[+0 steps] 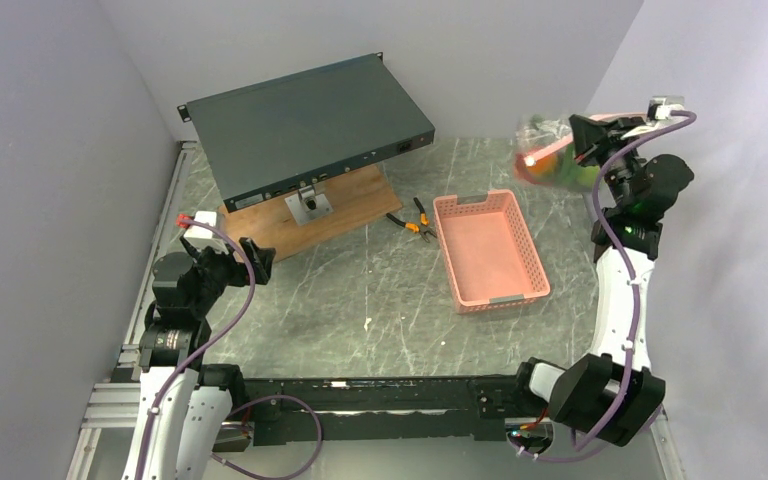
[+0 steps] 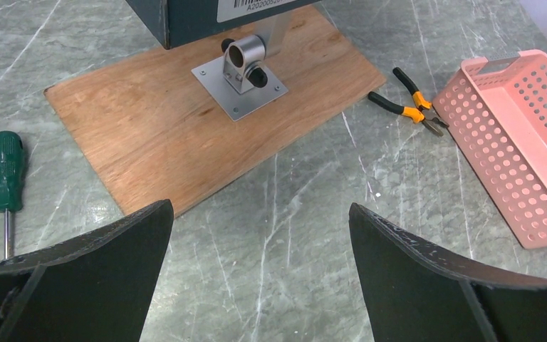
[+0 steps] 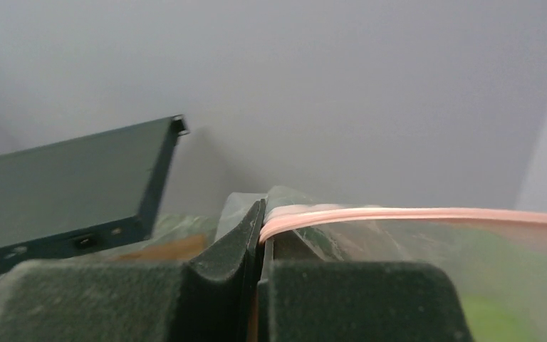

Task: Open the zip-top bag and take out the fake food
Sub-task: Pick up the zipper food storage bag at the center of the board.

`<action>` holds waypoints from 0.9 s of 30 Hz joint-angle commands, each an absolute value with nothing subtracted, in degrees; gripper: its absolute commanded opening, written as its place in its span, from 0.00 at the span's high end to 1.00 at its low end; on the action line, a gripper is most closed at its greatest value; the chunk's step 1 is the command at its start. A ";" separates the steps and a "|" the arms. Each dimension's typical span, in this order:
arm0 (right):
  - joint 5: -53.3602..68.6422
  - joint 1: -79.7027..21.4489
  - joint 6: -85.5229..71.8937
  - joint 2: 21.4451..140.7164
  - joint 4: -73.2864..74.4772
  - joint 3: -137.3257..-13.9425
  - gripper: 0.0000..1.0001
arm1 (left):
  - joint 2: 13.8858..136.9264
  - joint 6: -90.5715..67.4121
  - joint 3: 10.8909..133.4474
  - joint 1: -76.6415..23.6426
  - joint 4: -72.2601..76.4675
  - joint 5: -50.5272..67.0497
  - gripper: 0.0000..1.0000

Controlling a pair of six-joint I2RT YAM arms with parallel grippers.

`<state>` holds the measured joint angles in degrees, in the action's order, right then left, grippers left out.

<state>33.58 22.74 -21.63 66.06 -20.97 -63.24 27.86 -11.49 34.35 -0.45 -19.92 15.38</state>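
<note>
My right gripper [image 1: 585, 140] is raised at the back right, above the table, shut on the top edge of the clear zip-top bag [image 1: 545, 160]. The bag hangs from it with fake food [image 1: 560, 170] inside, green and red-orange pieces showing. In the right wrist view the jaws [image 3: 262, 231] pinch the bag's pink zip strip [image 3: 413, 214], which runs off to the right. My left gripper [image 1: 250, 262] is open and empty, well above the table at the left. Its fingers [image 2: 92, 271] frame bare table in the left wrist view.
A pink slotted basket [image 1: 488, 250] lies right of centre, also in the left wrist view [image 2: 520, 142]. Orange-handled pliers [image 1: 410, 220] lie beside it. A dark flat box [image 1: 305, 125] stands on a wooden board [image 1: 305, 215]. A green screwdriver [image 2: 6, 178] lies left.
</note>
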 commanded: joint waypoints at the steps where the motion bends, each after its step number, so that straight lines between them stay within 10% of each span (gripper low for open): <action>1: 43.78 20.43 -24.42 62.64 -20.77 -68.12 1.00 | 27.20 -11.29 34.37 -0.18 -17.43 17.13 0.01; 27: 81.74 5.26 -6.87 60.76 12.06 -77.62 1.00 | 27.33 -10.03 34.37 -0.18 -17.02 21.52 0.01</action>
<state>76.23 6.42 -8.75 61.28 12.53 -76.23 27.83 -11.22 34.35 -0.45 -19.53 19.66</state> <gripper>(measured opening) 0.014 0.989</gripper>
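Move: The right hand already holds the zipper food storage bag, which hangs some 10 cm below it and about 3 cm to its left. Its way leads to the bare middle of the table, roughly 34 cm left, 7 cm back and 42 cm down. The pink basket stands about 9 cm left, 3 cm ahead and 40 cm below, the pliers some 27 cm left and 11 cm ahead. From the left hand the bag is about 58 cm right, 14 cm ahead and 10 cm higher. Still pinching the bag's pink zipper strip between shut fingers, the right hand sweeps it left and back at nearly constant height, some 24 cm in all, high across the pink basket towards the bare middle of the table. On the way the wrist swings counter-clockwise by nearly 60 degrees, its left side dipping a little, so the fingers end up pointing mostly left. ##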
